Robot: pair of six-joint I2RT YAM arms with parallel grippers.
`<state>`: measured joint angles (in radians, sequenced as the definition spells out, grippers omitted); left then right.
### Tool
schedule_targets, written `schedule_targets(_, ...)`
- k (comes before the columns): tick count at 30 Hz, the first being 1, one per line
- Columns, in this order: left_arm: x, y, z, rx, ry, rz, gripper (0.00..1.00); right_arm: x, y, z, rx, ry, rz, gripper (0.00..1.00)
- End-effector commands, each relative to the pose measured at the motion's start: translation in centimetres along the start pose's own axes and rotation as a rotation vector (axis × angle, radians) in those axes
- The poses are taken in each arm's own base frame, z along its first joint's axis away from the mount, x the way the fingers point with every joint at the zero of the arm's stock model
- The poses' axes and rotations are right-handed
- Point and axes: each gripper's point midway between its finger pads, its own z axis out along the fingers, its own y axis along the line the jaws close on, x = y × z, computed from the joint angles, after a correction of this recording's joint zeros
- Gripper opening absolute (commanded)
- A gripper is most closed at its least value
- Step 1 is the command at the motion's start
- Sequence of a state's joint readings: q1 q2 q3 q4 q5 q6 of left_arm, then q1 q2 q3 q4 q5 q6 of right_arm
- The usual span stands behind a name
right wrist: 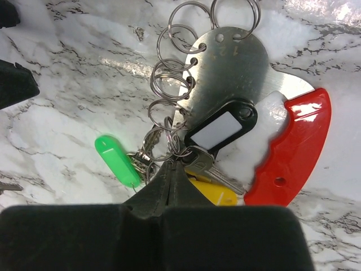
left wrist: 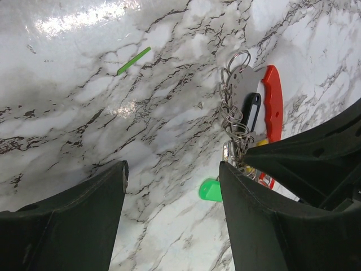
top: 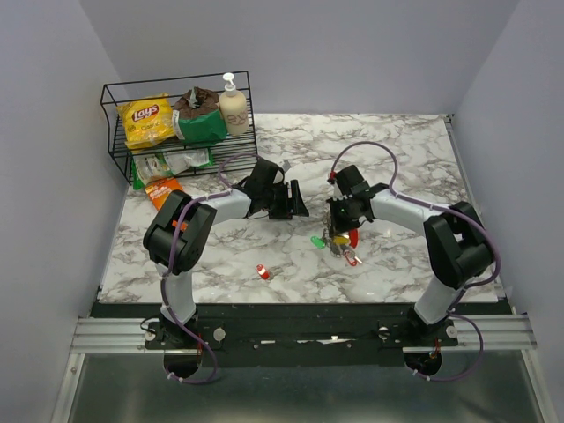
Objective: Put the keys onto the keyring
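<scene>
The keyring [right wrist: 293, 152] is a red curved grip on a silvery plate, with a chain of wire rings [right wrist: 169, 84]. It lies on the marble right of centre [top: 352, 238]. A green-headed key [right wrist: 115, 159], a yellow-headed one [right wrist: 217, 196], a bare silver key and a black tag hang bunched on the rings. My right gripper [right wrist: 174, 162] is shut, its tips pinching the wire rings where they bunch. My left gripper [left wrist: 172, 169] hovers open just left of the bundle, with only marble between its fingers and the green head [left wrist: 210, 190] by its right finger. A small red-and-white cylinder [top: 263, 271] lies alone nearer the front.
A black wire basket [top: 115, 132] at the back left holds a yellow chip bag [top: 147, 121], a green bag and a soap bottle [top: 233, 106]. An orange packet [top: 163, 189] lies in front of it. A thin green sliver [left wrist: 133, 60] rests on the marble. Grey walls close three sides.
</scene>
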<state>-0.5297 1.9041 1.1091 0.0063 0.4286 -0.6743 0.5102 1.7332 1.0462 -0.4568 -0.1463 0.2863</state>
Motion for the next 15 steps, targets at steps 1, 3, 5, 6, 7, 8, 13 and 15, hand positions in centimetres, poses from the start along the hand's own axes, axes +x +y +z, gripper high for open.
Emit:
schedule_targets(1, 0.2, 0.2, -0.2, -0.006, 0.002, 0.015, 0.75, -2.4, 1.1, -2.5, -0.021, -0.09, -0.046, 0.01)
schedule_targets(3, 0.1, 0.3, -0.2, -0.011, -0.005, 0.021, 0.75, -2.9, 2.2, -3.7, -0.073, -0.122, -0.071, 0.01)
schedule_targets(5, 0.0, 0.2, -0.3, -0.009, -0.007, 0.031, 0.75, -2.8, 3.4, -4.1, -0.144, -0.126, -0.119, 0.01)
schedule_targets(6, -0.1, 0.1, -0.4, -0.005, -0.008, 0.034, 0.75, -2.6, 3.7, -4.1, -0.163, -0.122, -0.152, 0.01)
schedule_targets(7, 0.0, 0.1, -0.3, -0.004, -0.004, 0.033, 0.75, -2.5, 3.9, -4.0, -0.169, -0.117, -0.158, 0.01)
schedule_targets(8, 0.0, 0.1, -0.3, -0.003, -0.003, 0.034, 0.75, -2.4, 3.9, -3.9, -0.169, -0.11, -0.162, 0.08)
schedule_targets(13, 0.1, -0.3, -0.4, 0.012, 0.002, 0.036, 0.77, -3.2, 2.9, -4.0, -0.1, -0.14, -0.15, 0.46)
schedule_targets(15, 0.0, -0.4, -0.4, 0.015, -0.003, 0.034, 0.77, -4.0, 2.3, -4.3, -0.055, -0.168, -0.145, 0.5)
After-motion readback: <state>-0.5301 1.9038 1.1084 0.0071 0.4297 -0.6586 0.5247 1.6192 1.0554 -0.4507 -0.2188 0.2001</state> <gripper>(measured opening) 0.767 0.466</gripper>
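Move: The closed right fingertips are right at the bunch of rings, with the green tag some 3 cm to the left and 2 cm back. The yellow tag is about 2 cm right and 1 cm back, the red handle of the keyring plate about 5 cm right and level, and the red tag roughly 5 cm right and 6 cm back; all lie at or just below fingertip height. From the left hand the ring bunch lies about 7 cm right, 5 cm back and 4 cm lower. Lift the right gripper off the ring bunch, about 4.5 cm up with the fingers still shut, easing a little left in the later part of the rise while the wrist tilts and turns counter-clockwise by under 10 degrees. Then open the fingers to about half and hover over the rings, clear of them. ##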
